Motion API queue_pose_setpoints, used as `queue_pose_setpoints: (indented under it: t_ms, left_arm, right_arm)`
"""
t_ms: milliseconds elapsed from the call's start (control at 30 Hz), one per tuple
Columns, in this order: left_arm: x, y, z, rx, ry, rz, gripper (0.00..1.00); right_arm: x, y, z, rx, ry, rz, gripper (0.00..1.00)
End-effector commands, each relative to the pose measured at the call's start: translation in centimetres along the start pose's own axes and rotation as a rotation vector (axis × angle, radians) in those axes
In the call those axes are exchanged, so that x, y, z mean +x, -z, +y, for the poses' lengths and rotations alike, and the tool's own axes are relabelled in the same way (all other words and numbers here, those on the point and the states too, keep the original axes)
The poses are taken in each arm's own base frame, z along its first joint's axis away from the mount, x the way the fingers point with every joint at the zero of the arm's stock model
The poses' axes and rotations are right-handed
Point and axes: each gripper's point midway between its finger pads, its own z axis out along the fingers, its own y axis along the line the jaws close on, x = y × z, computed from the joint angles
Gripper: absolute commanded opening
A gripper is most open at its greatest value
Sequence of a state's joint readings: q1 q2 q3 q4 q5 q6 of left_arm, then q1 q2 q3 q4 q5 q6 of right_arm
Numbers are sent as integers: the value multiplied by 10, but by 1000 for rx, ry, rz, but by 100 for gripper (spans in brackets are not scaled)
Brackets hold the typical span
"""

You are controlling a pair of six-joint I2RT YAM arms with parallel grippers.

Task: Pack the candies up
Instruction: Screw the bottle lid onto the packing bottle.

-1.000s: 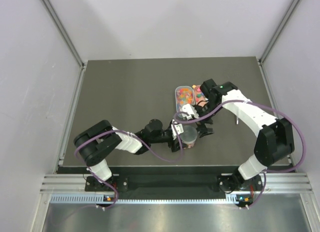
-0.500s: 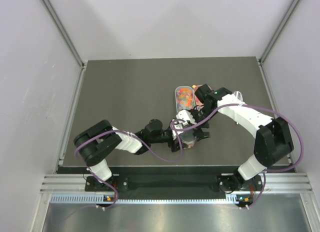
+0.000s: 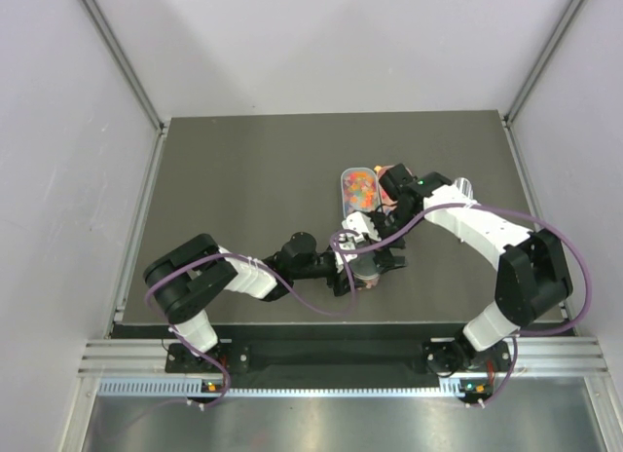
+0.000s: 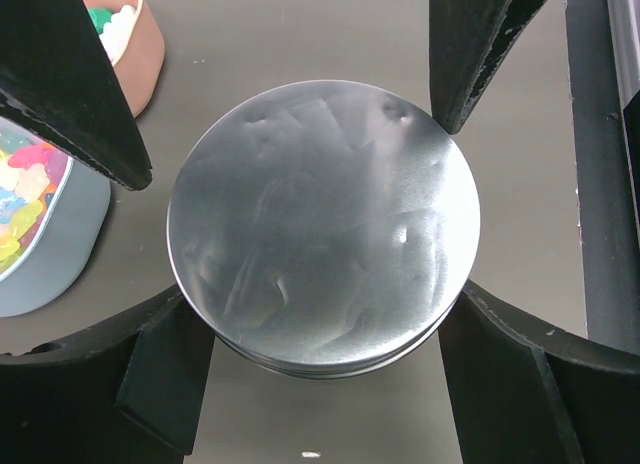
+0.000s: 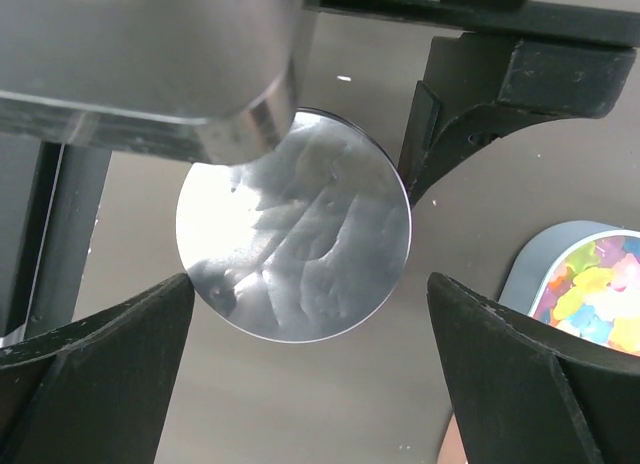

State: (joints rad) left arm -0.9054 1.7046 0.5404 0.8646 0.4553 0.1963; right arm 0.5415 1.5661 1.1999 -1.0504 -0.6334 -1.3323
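The candies (image 3: 360, 186) lie in a grey-blue tub, seen also at the left wrist view's left edge (image 4: 18, 199) and the right wrist view's right edge (image 5: 598, 296). A clear round cup with a shiny silver lid (image 4: 322, 219) stands on the table. My left gripper (image 4: 325, 304) is shut on the cup (image 3: 368, 269), a finger pressed to each side. My right gripper (image 5: 310, 284) hovers open just above the lid (image 5: 295, 239), touching nothing. The lid hides what is in the cup.
A pink bowl (image 4: 128, 54) with a few sweets stands beside the grey-blue tub (image 4: 60, 254), behind the cup. A small clear item (image 3: 463, 187) lies behind the right arm. The table's near edge (image 3: 321, 325) is close in front of the cup.
My right gripper has sunk a little toward the cup and now hangs over its lid. The left gripper and the cup have stayed put.
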Motion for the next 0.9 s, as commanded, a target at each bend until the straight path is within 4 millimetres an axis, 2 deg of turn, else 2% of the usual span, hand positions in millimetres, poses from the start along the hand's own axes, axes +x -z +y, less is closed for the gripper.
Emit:
queue_pose_setpoints:
  t_ms: [0, 267, 600, 733, 867]
  left_arm:
    - [14, -3, -5, 21, -20, 47, 0]
    - [13, -2, -5, 19, -21, 46, 0]
    - [15, 0, -4, 16, -30, 54, 0]
    - [15, 0, -5, 19, -27, 58, 0]
    - [14, -1, -4, 16, -26, 59, 0]
  right_arm:
    - [1, -9, 2, 0, 29, 24, 98]
    - [6, -20, 5, 13, 5, 36, 88]
    - [2, -27, 8, 97, -117, 31, 51]
    - [1, -27, 0, 194, -226, 38, 44]
    - [-2, -33, 6, 235, -351, 32, 42]
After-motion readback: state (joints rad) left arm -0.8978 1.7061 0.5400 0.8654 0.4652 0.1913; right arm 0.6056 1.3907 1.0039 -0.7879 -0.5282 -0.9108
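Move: The lid already sits on the packing bottle between the right hand's wide-open fingers, its middle about 1 cm back from that hand's point and about 1 cm below it. From the right hand, the blue candy box stands some 15 cm ahead and 1 cm to the left, the orange candy box some 15 cm ahead and 7 cm to the right, both about 7 cm lower. For the left hand, which grips the bottle, the lid is about 3 cm straight above. The right hand eases about 1 cm back and a touch down over the lid while its fingers close by about a quarter of their range onto the rim from both sides, then, gripping it, it turns some 15 degrees clockwise with hardly any further travel. Below it the left hand stays in place and keeps its hold around the bottle just under the lid, holding the bottle against the twist. ##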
